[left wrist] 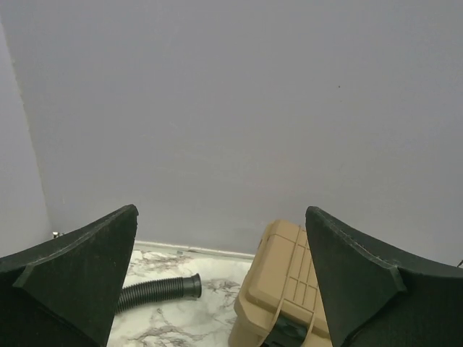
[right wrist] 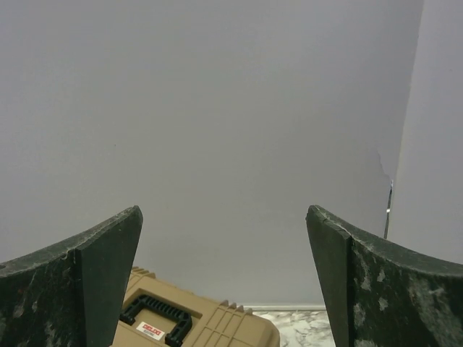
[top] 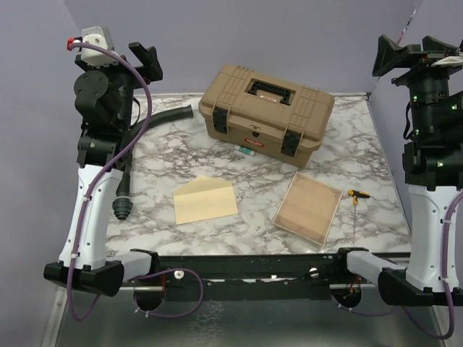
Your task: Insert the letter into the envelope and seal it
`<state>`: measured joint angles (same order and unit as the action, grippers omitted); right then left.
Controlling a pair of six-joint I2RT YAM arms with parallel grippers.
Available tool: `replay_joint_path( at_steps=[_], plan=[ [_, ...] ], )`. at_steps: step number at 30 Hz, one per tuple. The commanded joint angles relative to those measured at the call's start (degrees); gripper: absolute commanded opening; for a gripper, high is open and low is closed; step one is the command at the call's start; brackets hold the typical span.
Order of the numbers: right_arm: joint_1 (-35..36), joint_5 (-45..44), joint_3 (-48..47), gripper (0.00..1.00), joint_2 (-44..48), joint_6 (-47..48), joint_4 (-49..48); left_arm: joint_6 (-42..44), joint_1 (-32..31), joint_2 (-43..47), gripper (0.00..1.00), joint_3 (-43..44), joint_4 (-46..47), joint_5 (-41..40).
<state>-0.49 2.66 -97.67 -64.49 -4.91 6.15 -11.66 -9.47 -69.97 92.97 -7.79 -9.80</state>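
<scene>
The pale yellow envelope (top: 205,200) lies flat on the marble table, left of centre, its triangular flap open towards the back. To its right lies the brownish letter (top: 307,207) with a paler border, turned at an angle. My left gripper (top: 146,60) is raised high at the back left, open and empty, far from both. My right gripper (top: 414,52) is raised at the back right, also open and empty. Both wrist views face the grey back wall; my left gripper (left wrist: 221,217) and right gripper (right wrist: 224,217) show wide-apart fingers with nothing between.
A tan toolbox (top: 265,110) with black latches stands at the back centre, also seen as the toolbox (left wrist: 282,289) and the toolbox (right wrist: 181,322). A black corrugated hose (top: 163,116) lies at the back left. A small yellow-handled tool (top: 357,195) lies right of the letter.
</scene>
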Motion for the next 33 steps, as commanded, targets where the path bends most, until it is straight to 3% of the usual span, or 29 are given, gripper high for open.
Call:
replay_joint_path(
  at_steps=[1, 6, 11, 16, 25, 33],
  plan=[
    [-0.2, 0.2, 0.7, 1.0, -0.1, -0.2, 1.4, 0.2, 0.2, 0.5, 0.99, -1.3, 0.4, 1.5],
    [-0.2, -1.3, -0.5, 1.0, -2.3, -2.5, 5.7, 0.6, 0.2, 0.4, 0.99, -3.6, 0.4, 5.6],
    [-0.2, -9.9, -3.8, 1.0, -5.8, -9.3, 20.3, -1.0, 0.2, 0.7, 0.99, -8.7, 1.1, 22.4],
    [-0.2, -16.0, -1.0, 1.0, -7.2, -16.7, 33.0, -2.5, -1.9, -0.7, 0.99, -15.1, 4.8, 40.2],
    [-0.2, -13.4, 17.5, 1.0, -0.8, -28.1, 44.8, -1.4, -22.3, -6.1, 0.99, -24.6, 5.4, 34.5],
    [-0.2, -10.8, 33.4, 0.97, 5.8, -32.4, 47.7, -3.0, -31.5, -12.2, 0.99, -28.4, 5.4, 30.1]
  ],
)
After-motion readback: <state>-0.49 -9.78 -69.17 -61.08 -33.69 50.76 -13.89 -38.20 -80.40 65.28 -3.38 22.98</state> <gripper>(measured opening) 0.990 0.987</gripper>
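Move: The letter lies on the table about 13 cm back of my left hand and 43 cm to its right, some 54 cm below. Also from my left hand, the envelope is roughly 10 cm back and 13 cm right, and the toolbox 13 cm ahead and 30 cm right. From my right hand the letter is about 7 cm back, 10 cm left and 61 cm below; the T-handle driver is 9 cm back and 4 cm right, equally low. I bring both open hands down towards the letter. My left hand swings about 29 cm right and sinks 28 cm, drawing back a little late on, turning some 60 degrees clockwise and tipping down, to above the gap between envelope and letter. My right hand first reaches slightly forward, then plunges back and down, 37 cm lower in all, pitching steeply down and rolling its left side up. I touch nothing. ##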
